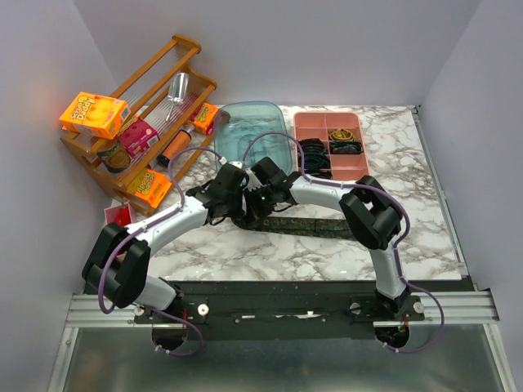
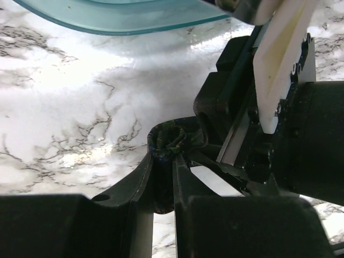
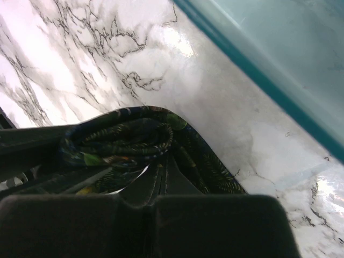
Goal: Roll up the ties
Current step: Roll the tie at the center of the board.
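One of the ties (image 1: 319, 224), dark with a fine leafy pattern, lies stretched along the marble table toward the right. Its left end is wound into a small roll (image 3: 126, 141) where both grippers meet. My left gripper (image 1: 233, 204) is shut on that roll (image 2: 167, 138), with dark fabric filling the narrow gap between its fingers (image 2: 140, 177). My right gripper (image 3: 162, 163) is shut, its tips pushed into the tie's folds beside the roll. Whether they pinch any fabric is hidden. The right wrist housing (image 2: 279, 80) crowds the left wrist view.
A teal plastic container (image 1: 255, 131) stands just behind the grippers. To its right a pink compartment tray (image 1: 327, 124) holds several dark rolled items (image 1: 315, 151). A wooden rack (image 1: 139, 122) with snack boxes (image 1: 94, 114) fills the back left.
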Action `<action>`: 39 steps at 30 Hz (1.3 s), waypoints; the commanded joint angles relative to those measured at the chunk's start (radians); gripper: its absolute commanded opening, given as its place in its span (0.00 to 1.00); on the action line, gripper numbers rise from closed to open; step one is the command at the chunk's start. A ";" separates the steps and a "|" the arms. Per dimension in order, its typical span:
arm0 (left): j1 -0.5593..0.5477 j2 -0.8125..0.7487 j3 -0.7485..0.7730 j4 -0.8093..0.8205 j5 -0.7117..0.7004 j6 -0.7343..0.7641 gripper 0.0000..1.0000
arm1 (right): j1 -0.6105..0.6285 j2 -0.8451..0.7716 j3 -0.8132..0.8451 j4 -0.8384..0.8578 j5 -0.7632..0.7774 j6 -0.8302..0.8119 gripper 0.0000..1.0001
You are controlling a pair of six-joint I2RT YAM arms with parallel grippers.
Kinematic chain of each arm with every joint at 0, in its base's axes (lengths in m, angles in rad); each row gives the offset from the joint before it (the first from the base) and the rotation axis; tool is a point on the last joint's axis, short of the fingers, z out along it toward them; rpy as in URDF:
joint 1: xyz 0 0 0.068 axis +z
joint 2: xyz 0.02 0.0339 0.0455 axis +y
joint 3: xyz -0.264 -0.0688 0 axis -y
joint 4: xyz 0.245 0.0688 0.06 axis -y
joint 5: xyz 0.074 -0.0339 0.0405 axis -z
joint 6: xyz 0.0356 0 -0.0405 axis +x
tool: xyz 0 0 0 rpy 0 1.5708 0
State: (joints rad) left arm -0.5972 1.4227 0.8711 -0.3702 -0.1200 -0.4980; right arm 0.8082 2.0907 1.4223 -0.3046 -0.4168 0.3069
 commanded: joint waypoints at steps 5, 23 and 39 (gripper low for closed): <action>-0.004 0.018 0.083 -0.171 -0.165 0.018 0.00 | -0.012 -0.098 -0.008 -0.010 0.026 0.017 0.01; -0.056 0.119 0.164 -0.372 -0.381 0.026 0.00 | -0.116 -0.218 -0.152 -0.010 0.067 -0.011 0.01; -0.168 0.234 0.201 -0.346 -0.345 0.026 0.00 | -0.126 -0.216 -0.171 -0.008 0.070 -0.014 0.01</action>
State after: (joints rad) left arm -0.7395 1.6222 1.0546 -0.7292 -0.4603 -0.4675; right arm 0.6895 1.9034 1.2629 -0.3084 -0.3660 0.3126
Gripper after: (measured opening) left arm 0.232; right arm 0.011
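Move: Straight below the left fingertips sits the tie's roll, still pinched and a centimetre or so down. From the left hand, the tie's flat strip runs off to the right, its middle roughly 19 cm right, 2 cm back and 4 cm lower; the blue tray's middle is about 25 cm ahead and 5 cm right. For the right hand, closed on nothing beside the roll, the roll lies some 4 cm to its left, level fore and aft and about 1 cm higher, with the strip's middle about 16 cm right and 2 cm back. Keeping its pinch on the roll, the left hand carries it left by almost 6 cm, then eases back right about 2 cm while drawing slightly towards the base and sinking, its left side rolling up nearly 30 degrees so the fingers swing under to point left. The right hand, still shut, lifts off the strip beside the roll, arcs about 6 cm right and slightly forward, and comes down partway, staying above the strip's far edge. ##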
